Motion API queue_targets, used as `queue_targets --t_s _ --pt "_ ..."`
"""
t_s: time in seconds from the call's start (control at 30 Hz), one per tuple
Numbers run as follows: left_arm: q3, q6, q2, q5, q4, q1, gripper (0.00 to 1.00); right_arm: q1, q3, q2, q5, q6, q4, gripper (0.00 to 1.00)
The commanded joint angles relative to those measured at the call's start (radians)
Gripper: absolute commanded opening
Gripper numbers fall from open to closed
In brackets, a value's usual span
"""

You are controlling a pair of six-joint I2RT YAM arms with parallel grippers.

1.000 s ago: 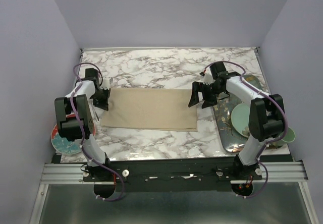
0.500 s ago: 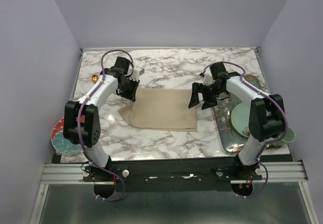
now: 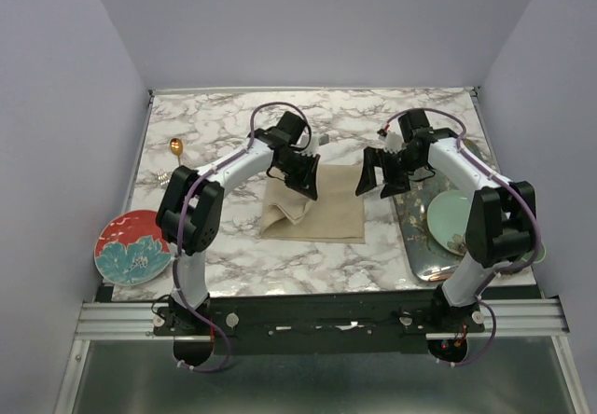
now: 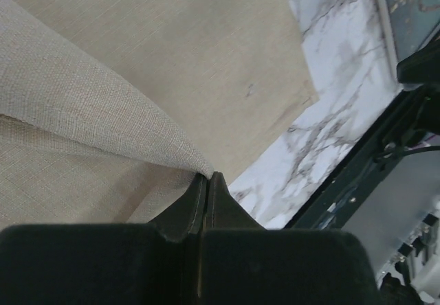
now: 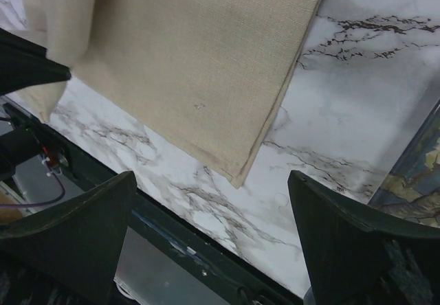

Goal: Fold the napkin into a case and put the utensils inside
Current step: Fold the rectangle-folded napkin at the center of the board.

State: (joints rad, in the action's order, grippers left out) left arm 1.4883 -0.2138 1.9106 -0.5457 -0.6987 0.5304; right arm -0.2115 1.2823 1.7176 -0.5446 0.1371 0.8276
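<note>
The beige napkin (image 3: pixel 326 213) lies mid-table, its left part lifted and bunched over the right part. My left gripper (image 3: pixel 304 177) is shut on that raised cloth edge; in the left wrist view the closed fingertips (image 4: pixel 207 176) pinch a fold of napkin (image 4: pixel 172 58). My right gripper (image 3: pixel 379 179) hovers open just past the napkin's right edge, nothing between its fingers. In the right wrist view the gripper (image 5: pixel 211 181) stands wide over the napkin's (image 5: pixel 192 58) near right corner. A gold spoon (image 3: pixel 174 145) rests at the table's far left. The fork is not clearly visible.
A red patterned plate (image 3: pixel 131 248) sits at the near left edge. On the right, a dark tray (image 3: pixel 424 251) holds a pale green plate (image 3: pixel 452 216), with a green cup (image 3: pixel 534 249) beside it. Marble tabletop (image 3: pixel 296 96) surrounds the napkin.
My left gripper has swept from the napkin's left edge to the right, dragging that edge up and over the cloth. The right gripper has barely moved and stays open.
</note>
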Motion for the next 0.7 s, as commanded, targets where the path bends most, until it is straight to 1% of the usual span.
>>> queue_targets --t_s 0.0,0.33,0.5,0.53,0.6,0.63,0.67 --pt "0.041 -0.162 0.054 -0.108 0.113 0.039 0.00 0.018 0.040 -0.044 -0.008 -0.021 0.047 1.00" --pt "0.052 -0.347 0.134 -0.151 0.306 0.092 0.00 0.041 0.049 -0.055 0.003 -0.024 0.058 1.00" --pt "0.038 -0.377 0.146 -0.137 0.401 0.115 0.07 0.043 0.051 -0.050 0.000 -0.022 0.053 1.00" --pt "0.035 -0.381 0.145 -0.138 0.409 0.117 0.18 0.043 0.049 -0.050 -0.008 -0.024 0.053 1.00" --pt "0.023 -0.360 0.130 -0.145 0.397 0.108 0.34 0.044 0.049 -0.050 -0.011 -0.028 0.053 1.00" --pt "0.006 -0.348 0.111 -0.146 0.392 0.100 0.49 0.043 0.048 -0.049 -0.009 -0.030 0.053 1.00" --pt "-0.019 -0.335 0.056 -0.143 0.389 0.092 0.56 0.043 0.046 -0.052 -0.008 -0.037 0.051 1.00"
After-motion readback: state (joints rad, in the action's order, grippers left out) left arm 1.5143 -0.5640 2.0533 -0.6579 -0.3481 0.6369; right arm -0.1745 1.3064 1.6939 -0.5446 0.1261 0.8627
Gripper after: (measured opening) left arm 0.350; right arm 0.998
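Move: Holding the middle of the napkin's left edge some 8 cm above the table, the left hand has the flat right edge, where this flap is to land, about 14 cm to its right, 2 cm back and 8 cm below. The tray's middle is around 37 cm to its right, 5 cm back and 8 cm down. From the right hand that same right edge lies roughly 2 cm left, 2 cm back and 8 cm below. Carrying the pinched napkin edge over the lower layer, the left hand travels about 9 cm to the right towards the napkin's right edge, slowing and keeping nearly level. Its fingers swing flatter to the right, turning some 15 degrees, and open to about a third at the end. The wide-open right hand eases just over 1 cm up and as far right, making room. ##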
